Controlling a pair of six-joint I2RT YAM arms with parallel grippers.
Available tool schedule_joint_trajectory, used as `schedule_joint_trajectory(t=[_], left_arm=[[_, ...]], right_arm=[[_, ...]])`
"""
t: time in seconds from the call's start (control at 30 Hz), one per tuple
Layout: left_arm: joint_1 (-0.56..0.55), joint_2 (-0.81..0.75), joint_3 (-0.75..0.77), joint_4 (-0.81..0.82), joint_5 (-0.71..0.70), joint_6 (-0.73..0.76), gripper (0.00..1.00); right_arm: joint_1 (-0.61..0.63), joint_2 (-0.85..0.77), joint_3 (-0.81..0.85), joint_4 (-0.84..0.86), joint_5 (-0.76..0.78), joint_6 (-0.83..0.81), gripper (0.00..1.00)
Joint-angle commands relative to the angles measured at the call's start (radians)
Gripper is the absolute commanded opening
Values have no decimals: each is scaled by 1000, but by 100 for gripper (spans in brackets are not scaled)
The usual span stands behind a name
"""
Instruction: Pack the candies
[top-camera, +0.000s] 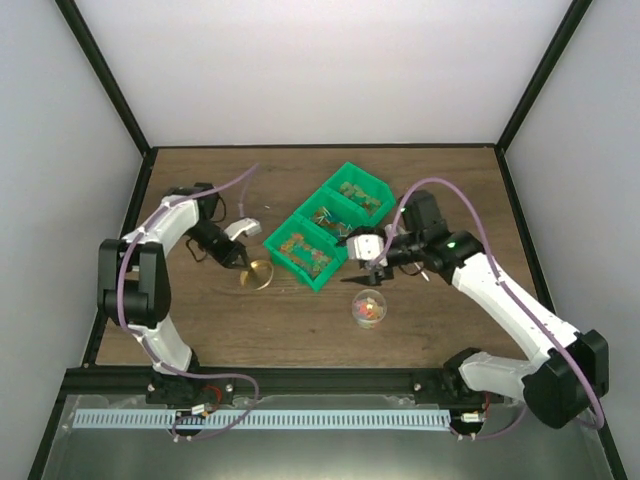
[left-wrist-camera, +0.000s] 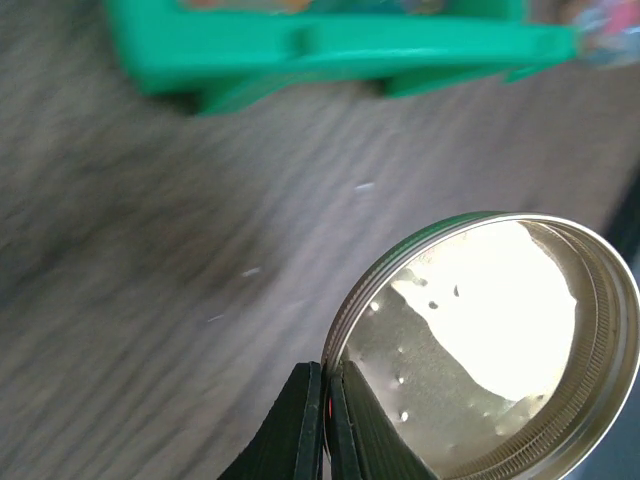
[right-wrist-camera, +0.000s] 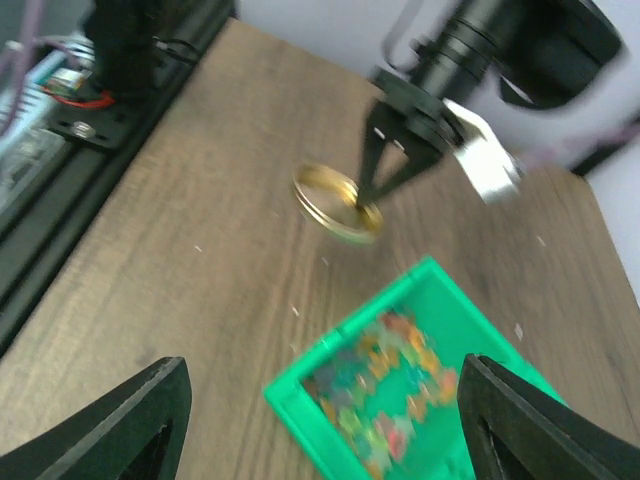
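Note:
The candies (right-wrist-camera: 392, 385) lie as a blurred mix of colours in a green bin (right-wrist-camera: 300, 392), right below my right gripper (right-wrist-camera: 320, 405), whose fingers (right-wrist-camera: 135, 430) stand wide apart and hold nothing. From above, the candies (top-camera: 308, 251) fill three green bins in a diagonal row, and more lie in a small clear jar (top-camera: 368, 310) just below my right gripper (top-camera: 366, 274). My left gripper (left-wrist-camera: 326, 400) is shut on the rim of a round gold lid (left-wrist-camera: 500, 330). That lid (top-camera: 259, 274) sits left of the nearest bin (top-camera: 322, 280), tilted in my left gripper (top-camera: 241, 256).
A green bin's wall (left-wrist-camera: 340, 45) runs across the top of the left wrist view. The black frame rail (top-camera: 330, 380) lines the table's near edge. Walls enclose the left, right and back.

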Motion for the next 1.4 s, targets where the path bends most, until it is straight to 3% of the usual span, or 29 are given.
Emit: schedule_joint_trajectory(t=[0.0, 0.2, 0.43, 0.83, 1.23, 1.37], left_arm=[[-67, 60, 64, -233, 268, 75, 4], [-183, 60, 85, -240, 360, 59, 4], [-274, 95, 92, -242, 424, 53, 4], [-323, 137, 81, -241, 462, 70, 4], [-323, 156, 75, -244, 471, 82, 4], [-323, 158, 74, -243, 476, 84, 4]], right_arm=[[163, 17, 33, 71, 56, -21, 76], [354, 77, 43, 135, 167, -85, 73], [472, 132, 27, 187, 312, -169, 64], [516, 151, 18, 134, 394, -320, 44], [516, 147, 15, 54, 445, -341, 44], [516, 132, -26, 104, 473, -332, 43]])
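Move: The right hand, empty and open, goes for the lid, whose middle is about 24 cm to its left, 4 cm back and 16 cm below. The tray's near compartment is roughly 12 cm left of that hand, level fore and aft, 22 cm down; the candy jar is 6 cm right, 14 cm back, 21 cm below. From the left hand, already pinching the lid's rim, the jar lies some 32 cm right, 12 cm back and 5 cm lower. Rightward and back, rising slightly, the left hand carries the still-pinched lid about 15 cm towards the jar side, turning some 30 degrees, then nearly stops. The right hand sweeps left and back to meet it, then sinks, about 7 cm lower in all; it rolls, swings counter-clockwise and dips its tips, narrowing its fingers to under half open around the lid's free side without shutting. ##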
